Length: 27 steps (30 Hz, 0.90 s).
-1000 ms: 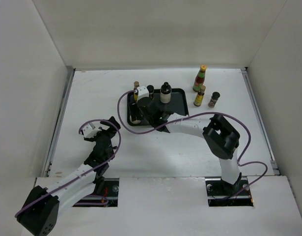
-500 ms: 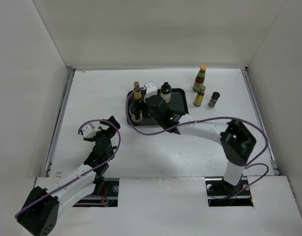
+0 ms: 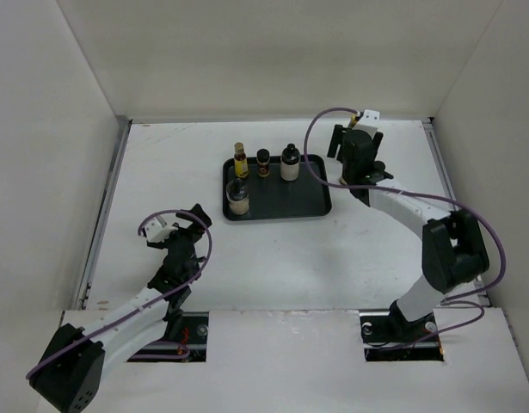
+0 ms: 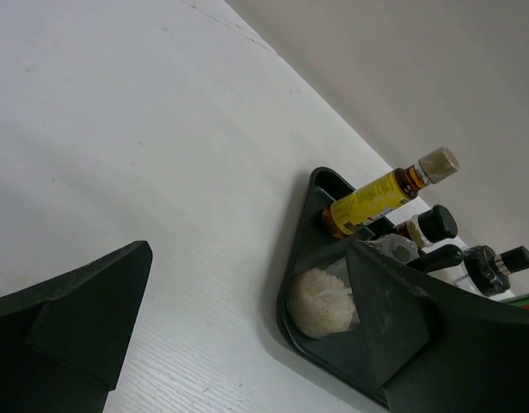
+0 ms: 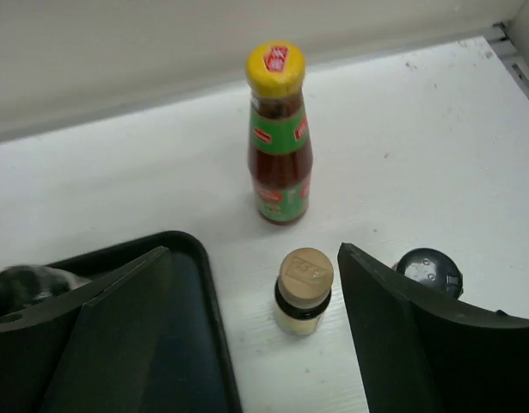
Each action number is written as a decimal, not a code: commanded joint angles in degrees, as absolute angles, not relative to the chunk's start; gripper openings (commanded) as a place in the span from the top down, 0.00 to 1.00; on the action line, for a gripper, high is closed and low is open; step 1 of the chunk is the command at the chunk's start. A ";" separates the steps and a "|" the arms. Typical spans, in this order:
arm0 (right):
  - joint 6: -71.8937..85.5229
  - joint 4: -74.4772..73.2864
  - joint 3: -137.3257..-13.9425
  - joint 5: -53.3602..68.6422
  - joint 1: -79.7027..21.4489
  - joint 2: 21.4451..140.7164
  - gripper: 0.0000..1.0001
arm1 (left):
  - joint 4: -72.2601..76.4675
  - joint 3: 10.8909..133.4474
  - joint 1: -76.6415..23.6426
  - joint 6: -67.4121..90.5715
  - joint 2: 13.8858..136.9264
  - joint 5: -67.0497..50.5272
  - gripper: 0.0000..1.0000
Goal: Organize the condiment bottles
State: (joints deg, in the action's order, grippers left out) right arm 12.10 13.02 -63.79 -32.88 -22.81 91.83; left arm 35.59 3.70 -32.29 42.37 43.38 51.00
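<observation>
The black tray [image 3: 309, 201] holds several condiment bottles: an amber yellow-labelled one [image 3: 240, 160], a dark-capped jar [image 3: 263, 163], a pale black-capped bottle [image 3: 290, 163] and a shaker of white grains [image 3: 238, 197]. My right gripper [image 3: 354, 148] hangs open over the table right of the tray and hides the bottles there from above. In the right wrist view a tan-capped amber bottle [image 5: 304, 291] stands between the open fingers of my right gripper [image 5: 252, 254], untouched. The red yellow-capped bottle [image 5: 279, 138] stands beyond it, a dark-capped jar [image 5: 428, 271] behind the right finger. My left gripper [image 3: 182, 225] is open and empty.
The tray's right rim [image 5: 208, 301] lies just left of the amber bottle. White walls close in the table at the back and both sides. In the left wrist view the tray's near corner [image 4: 298, 284] and the shaker [image 4: 324, 303] lie ahead of my left gripper [image 4: 249, 247].
My right arm has let go of the shaker in the tray's front left and swung right and back over the bottles outside the tray. The left arm has stayed put.
</observation>
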 commanded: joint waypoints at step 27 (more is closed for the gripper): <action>12.13 15.29 -64.52 -34.37 -20.24 89.05 0.71 | 40.17 3.25 -30.63 42.01 45.18 49.75 0.00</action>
State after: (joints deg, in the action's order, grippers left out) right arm 13.28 9.93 -64.45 -31.68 -18.74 97.84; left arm 37.52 3.57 -31.03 42.33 45.21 50.30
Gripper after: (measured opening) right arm 0.412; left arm 0.997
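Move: The yellow-labelled bottle with the brown cap stands about 2 cm ahead of the right hand, 3 cm to its right, its middle some 10 cm below. From that bottle, the tall sauce bottle is 8 cm farther out, the dark-capped jar 7 cm to the right, and the black tray's middle 20 cm left and 2 cm nearer. From the left hand, the yellow-labelled bottle lies roughly 20 cm ahead and 50 cm right. The right hand sinks about 6 cm, easing forward and right, and closes its fingers around the yellow-labelled bottle's top. ##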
